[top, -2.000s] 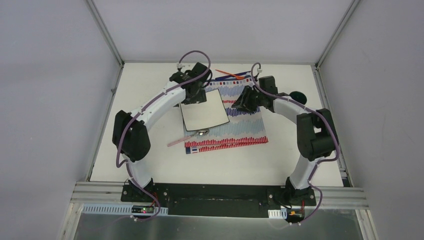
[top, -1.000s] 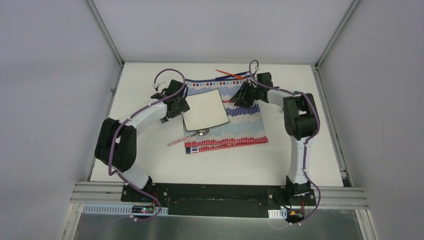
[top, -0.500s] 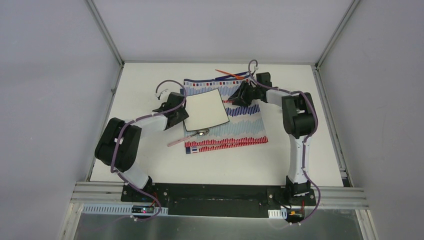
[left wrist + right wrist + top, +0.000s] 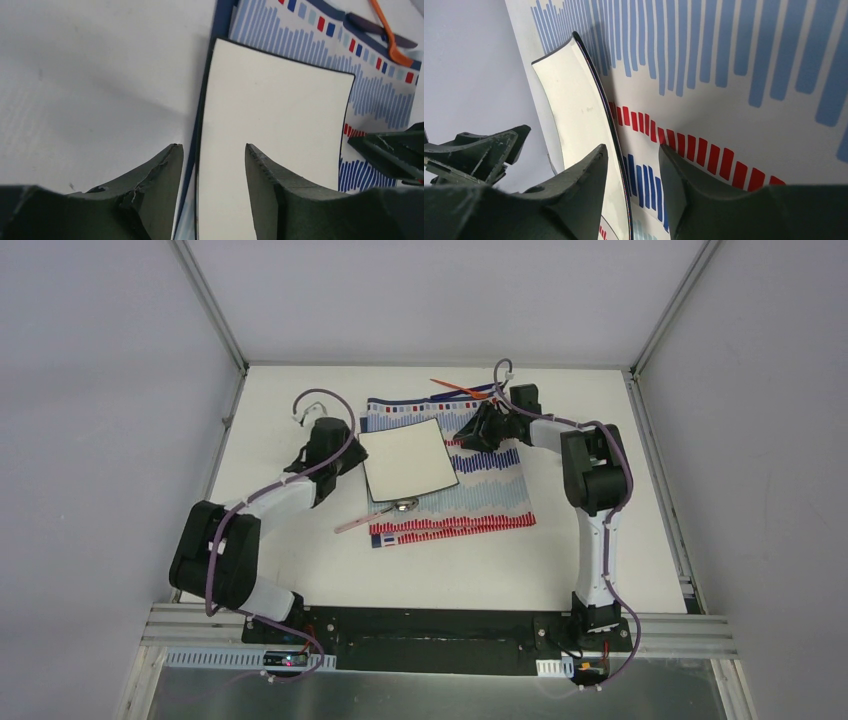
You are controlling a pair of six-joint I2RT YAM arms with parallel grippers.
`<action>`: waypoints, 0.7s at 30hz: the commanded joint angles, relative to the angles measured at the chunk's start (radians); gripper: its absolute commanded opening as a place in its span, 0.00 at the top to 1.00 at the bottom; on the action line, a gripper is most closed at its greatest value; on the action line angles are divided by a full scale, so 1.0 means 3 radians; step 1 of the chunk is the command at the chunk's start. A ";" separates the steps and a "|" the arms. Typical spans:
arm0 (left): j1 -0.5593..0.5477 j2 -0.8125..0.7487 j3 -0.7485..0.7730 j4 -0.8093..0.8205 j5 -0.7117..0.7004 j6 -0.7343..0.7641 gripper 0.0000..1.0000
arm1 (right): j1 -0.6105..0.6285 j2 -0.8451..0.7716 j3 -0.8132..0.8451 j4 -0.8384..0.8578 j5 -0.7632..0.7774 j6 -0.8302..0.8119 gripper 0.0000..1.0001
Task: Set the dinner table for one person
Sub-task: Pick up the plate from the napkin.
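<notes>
The white square plate (image 4: 408, 458) lies on a striped red-blue-white cloth (image 4: 492, 492) on the white dinner table (image 4: 300, 565). My left gripper (image 4: 350, 458) is at the plate's left edge. In the left wrist view its jaws (image 4: 211, 150) stand apart, one finger over the table and one over the plate (image 4: 280, 110), with the rim between them untouched. My right gripper (image 4: 470, 435) is at the plate's far right corner. Its jaws (image 4: 632, 149) are open astride the rim (image 4: 599, 107), gaps showing on both sides.
A spoon (image 4: 397, 507) with a pink handle lies off the plate's near edge, half on the cloth. An orange utensil (image 4: 460, 389) and a dark purple one (image 4: 361, 22) lie at the cloth's far edge. Grey rails (image 4: 222, 430) border the table.
My left arm has drawn back and swung left, bringing its gripper down to the plate's left edge with its jaws narrower. The right gripper has moved up to the plate's corner and then stayed.
</notes>
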 commanded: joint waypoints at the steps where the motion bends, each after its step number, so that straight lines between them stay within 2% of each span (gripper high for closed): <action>1: 0.0301 -0.0025 -0.0273 0.0447 0.0409 -0.0030 0.49 | 0.0101 0.0181 0.0021 -0.0032 0.0133 -0.0039 0.54; 5: 0.0573 0.0273 -0.0492 0.1024 0.1003 -0.0269 0.49 | 0.0111 0.0212 0.0038 -0.0032 0.0123 -0.0035 0.54; 10: 0.0616 0.0350 -0.0579 0.1145 0.1167 -0.0364 0.49 | 0.0112 0.0246 0.0041 -0.0033 0.0129 -0.0040 0.54; 14: 0.0627 0.0113 -0.0767 0.1239 0.1207 -0.0388 0.53 | 0.0110 0.0265 0.0048 -0.0032 0.0128 -0.0033 0.54; 18: 0.0764 -0.0045 -0.1050 0.1541 0.1378 -0.0506 0.80 | 0.0115 0.0301 0.0054 -0.0021 0.0115 -0.0024 0.54; 20: 0.0890 -0.0056 -0.1174 0.1680 0.1511 -0.0616 1.00 | 0.0120 0.0318 0.0045 0.0010 0.0100 -0.0008 0.54; 21: 0.0959 -0.0046 -0.1216 0.1748 0.1595 -0.0646 1.00 | 0.0120 0.0324 0.0042 0.0020 0.0095 0.0001 0.54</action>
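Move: The plate's middle lies about 10 cm to the left gripper's right, 2 cm ahead and 7 cm below; its left edge runs roughly beneath the fingertips. The napkin under it has its middle some 19 cm right, level with the hand, 8 cm below. The spoon lies about 12 cm back and 4 cm right, 8 cm below. From the right gripper, the plate's middle is about 11 cm left, 5 cm back and 2 cm lower. Bring the empty left gripper off the plate's left edge: shift about 3 cm left while dropping some 5 cm to low beside that edge. Then draw back about 3 cm at that height, towards the plate's near-left corner. Roll the hand almost 20 degrees so its left side sinks, and late on shut the half-open fingers on nothing. ##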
